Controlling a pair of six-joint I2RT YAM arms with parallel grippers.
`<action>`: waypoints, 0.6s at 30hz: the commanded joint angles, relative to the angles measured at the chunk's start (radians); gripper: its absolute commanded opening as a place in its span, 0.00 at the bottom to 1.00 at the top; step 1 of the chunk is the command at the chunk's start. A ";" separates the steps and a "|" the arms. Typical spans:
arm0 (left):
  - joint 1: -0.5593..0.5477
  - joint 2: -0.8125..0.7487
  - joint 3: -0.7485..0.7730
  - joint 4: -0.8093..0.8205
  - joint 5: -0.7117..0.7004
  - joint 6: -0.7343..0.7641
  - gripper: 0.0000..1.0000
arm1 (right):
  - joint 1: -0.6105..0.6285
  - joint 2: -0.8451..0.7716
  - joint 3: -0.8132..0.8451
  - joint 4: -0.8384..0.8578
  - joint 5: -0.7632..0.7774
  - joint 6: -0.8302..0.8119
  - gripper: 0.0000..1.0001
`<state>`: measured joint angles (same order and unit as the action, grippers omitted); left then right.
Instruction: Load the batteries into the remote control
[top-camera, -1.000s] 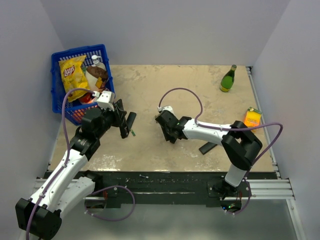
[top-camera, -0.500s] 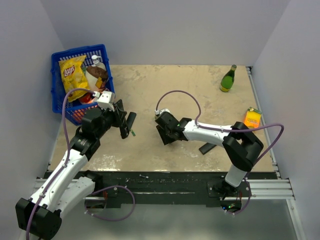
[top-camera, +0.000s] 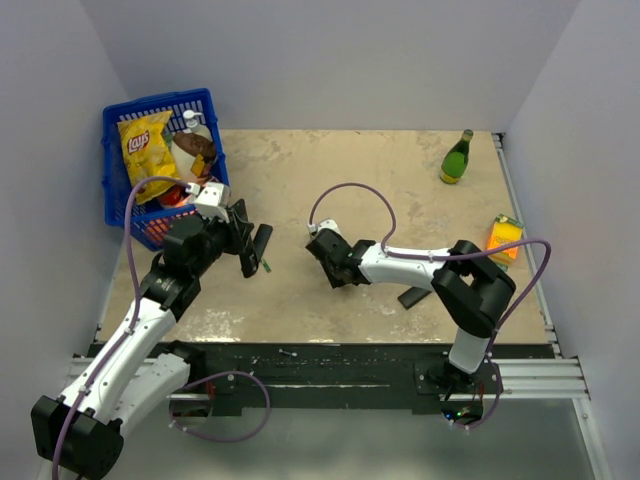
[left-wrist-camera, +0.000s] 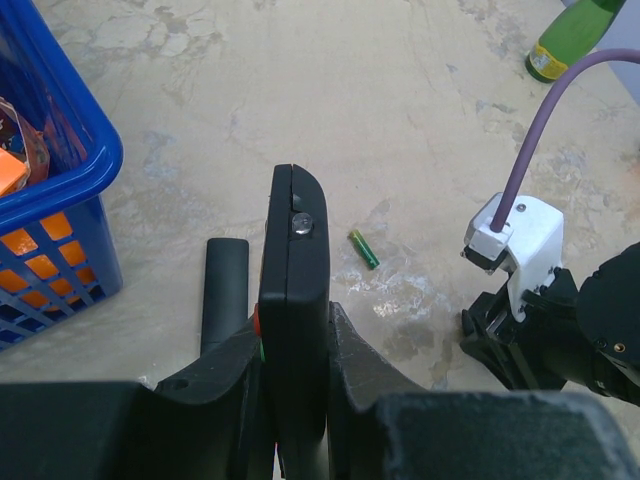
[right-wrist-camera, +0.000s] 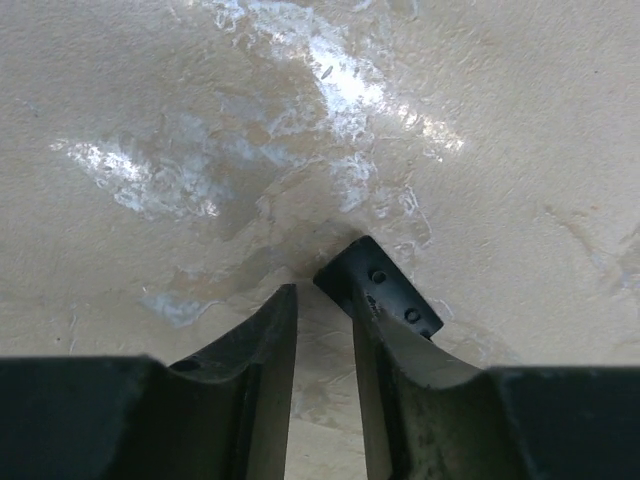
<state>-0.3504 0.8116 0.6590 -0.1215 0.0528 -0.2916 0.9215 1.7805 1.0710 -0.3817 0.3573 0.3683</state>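
My left gripper (left-wrist-camera: 295, 320) is shut on the black remote control (left-wrist-camera: 293, 300), which stands on edge between the fingers, a small silver round end (left-wrist-camera: 300, 222) showing near its far tip. In the top view that gripper (top-camera: 245, 248) hangs by the basket. One small green battery (left-wrist-camera: 363, 249) lies on the table just right of the remote, also visible from above (top-camera: 267, 266). My right gripper (right-wrist-camera: 322, 300) is low over bare table mid-scene (top-camera: 325, 262). Its jaws are narrowly open with only table between them. A small black piece with tiny holes (right-wrist-camera: 385, 292) lies at its right fingertip.
A black bar (left-wrist-camera: 224, 293) lies on the table left of the held remote. Another black piece (top-camera: 415, 296) lies by the right forearm. A blue basket (top-camera: 118, 205) with snacks stands back left, a green bottle (top-camera: 456, 158) back right, an orange carton (top-camera: 506, 238) at the right edge.
The right gripper has come down a little toward the table. The left arm and the remote have stayed still.
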 joint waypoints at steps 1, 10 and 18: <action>-0.001 -0.002 0.005 0.046 0.013 0.019 0.00 | 0.007 0.014 -0.005 0.032 0.074 -0.008 0.27; -0.001 0.004 0.005 0.046 0.018 0.019 0.00 | 0.017 -0.015 0.004 0.032 0.114 -0.014 0.05; -0.001 0.000 0.005 0.048 0.015 0.017 0.00 | 0.016 -0.093 0.021 0.014 0.091 -0.005 0.00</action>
<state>-0.3500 0.8188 0.6586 -0.1215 0.0563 -0.2920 0.9318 1.7638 1.0710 -0.3744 0.4286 0.3576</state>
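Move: The small black battery cover lies flat just off the right hand's tips, about 2 cm to the right, 1 cm ahead and 1 cm below. The green battery on the table is roughly 17 cm to the left and 5 cm ahead of this hand, a dark remote some 19 cm to the left and 8 cm ahead, and another about 20 cm to the right, level with it. From the left hand the cover is some 24 cm to the right, 2 cm back and 20 cm below. The right fingers close all the way from about a third open, coming together on nothing just over the near end of the battery cover, while the hand eases about 1 cm forward and slightly right towards it. With the tips shut, the hand then starts upward, rising some 1 cm without the cover, as the left hand keeps its hold on the remote. ##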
